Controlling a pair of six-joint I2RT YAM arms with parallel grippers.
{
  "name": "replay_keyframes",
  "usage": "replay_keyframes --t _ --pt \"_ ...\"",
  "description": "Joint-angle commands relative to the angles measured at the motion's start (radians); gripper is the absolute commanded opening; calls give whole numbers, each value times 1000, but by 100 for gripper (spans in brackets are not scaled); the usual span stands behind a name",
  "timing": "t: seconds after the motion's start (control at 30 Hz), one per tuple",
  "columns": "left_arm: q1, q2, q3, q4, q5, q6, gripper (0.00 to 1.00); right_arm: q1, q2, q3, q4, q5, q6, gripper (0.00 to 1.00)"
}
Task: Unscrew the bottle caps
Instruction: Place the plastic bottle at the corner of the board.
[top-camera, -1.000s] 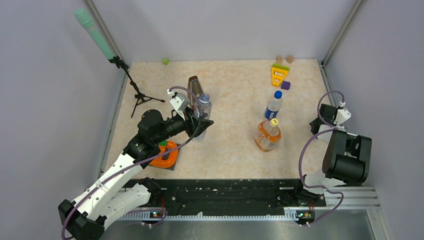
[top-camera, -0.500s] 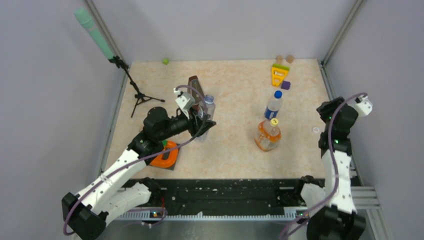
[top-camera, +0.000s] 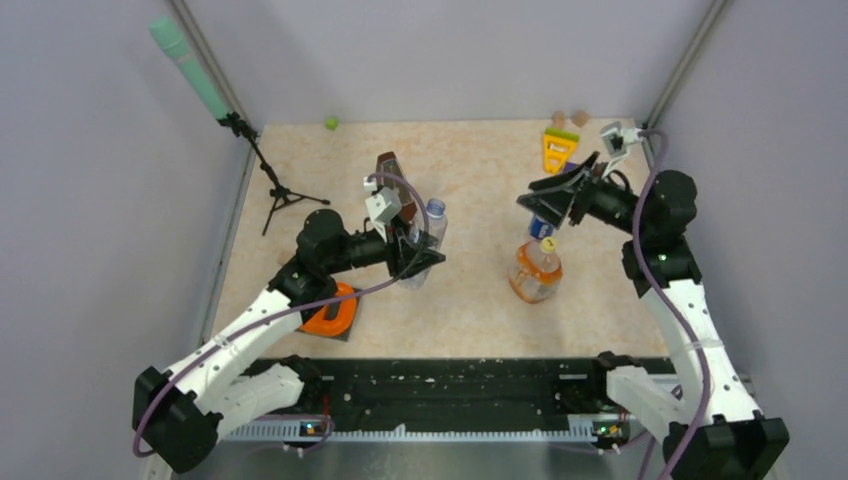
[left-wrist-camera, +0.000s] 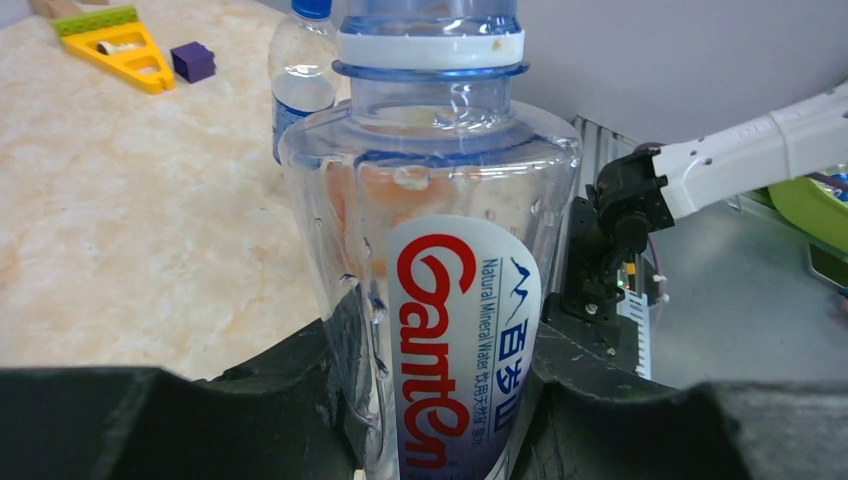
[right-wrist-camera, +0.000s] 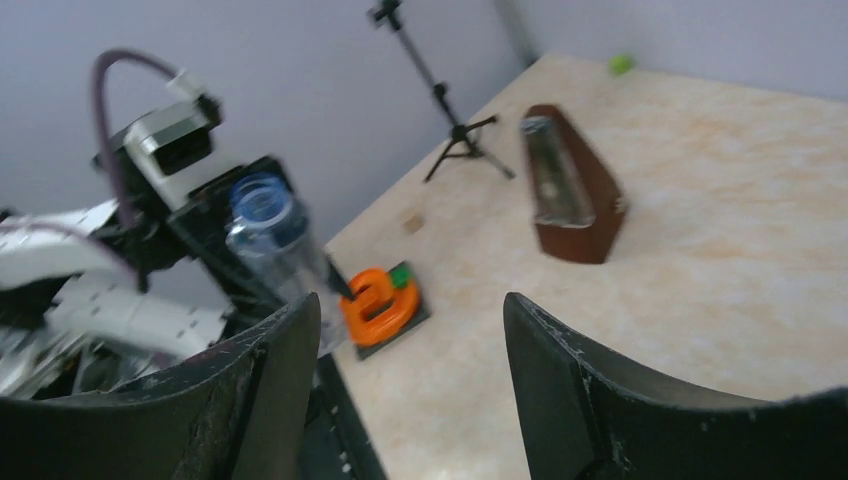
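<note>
My left gripper (top-camera: 418, 252) (left-wrist-camera: 440, 400) is shut on the slim clear bottle (top-camera: 428, 232) with a red-lettered white label (left-wrist-camera: 460, 330), holding it upright. Its neck (left-wrist-camera: 430, 15) has a see-through bluish cap on above a white ring. The blue-label bottle (top-camera: 541, 228) (left-wrist-camera: 298, 85) stands mid-right, its blue cap (left-wrist-camera: 312, 8) showing only in the left wrist view. Just in front of it stands the squat orange-tinted bottle (top-camera: 535, 272) with a yellow cap (top-camera: 548, 243). My right gripper (top-camera: 546, 207) (right-wrist-camera: 408, 305) hovers open over the blue-label bottle's top, nothing between its fingers.
A brown metronome (top-camera: 390, 172) (right-wrist-camera: 570, 190) stands behind the held bottle. An orange clamp-like piece on a dark pad (top-camera: 330, 310) (right-wrist-camera: 380, 300) lies near my left arm. A microphone tripod (top-camera: 275, 190) is at the back left; a yellow triangle toy (top-camera: 557, 148) and purple block (left-wrist-camera: 193, 60) at the back right.
My right arm swung from the table's right edge up and left to above the blue-label bottle, its jaws opening on the way. My left gripper carried the slim bottle slightly right.
</note>
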Motion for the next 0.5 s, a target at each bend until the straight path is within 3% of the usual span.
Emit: replay_keyframes --t 0.0,0.17,0.37,0.47 --pt "-7 24 15 86 61 -32 8 152 35 71 54 -144 4 66" --pt "-8 23 3 112 63 -40 9 306 93 177 -165 -13 -144 66" --pt "-9 61 36 107 116 -62 10 401 155 158 57 11 17 64" --pt "-12 76 42 109 136 -68 10 469 201 188 40 45 3 64"
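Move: The plastic bottle sits upright in the left fingers, its middle right at that hand's point. From the right hand it lies about 22 cm to the left, 5 cm back and 8 cm lower. Under the right hand, some 22 cm down, the orange-labelled bottle stands roughly 3 cm back and 2 cm to the right, the blue-capped bottle 11 cm ahead and 4 cm right. The metronome is about 16 cm ahead, 29 cm left and 22 cm lower. The left fingers keep their pinch around the uncapped bottle's body, easing it only a centimetre or so right and slightly back while the wrist turns a little clockwise. Towards it comes the right hand, empty and open, sweeping some 10 cm left and 5 cm back at nearly level height, slowing as it goes and swinging about 25 degrees counter-clockwise. ##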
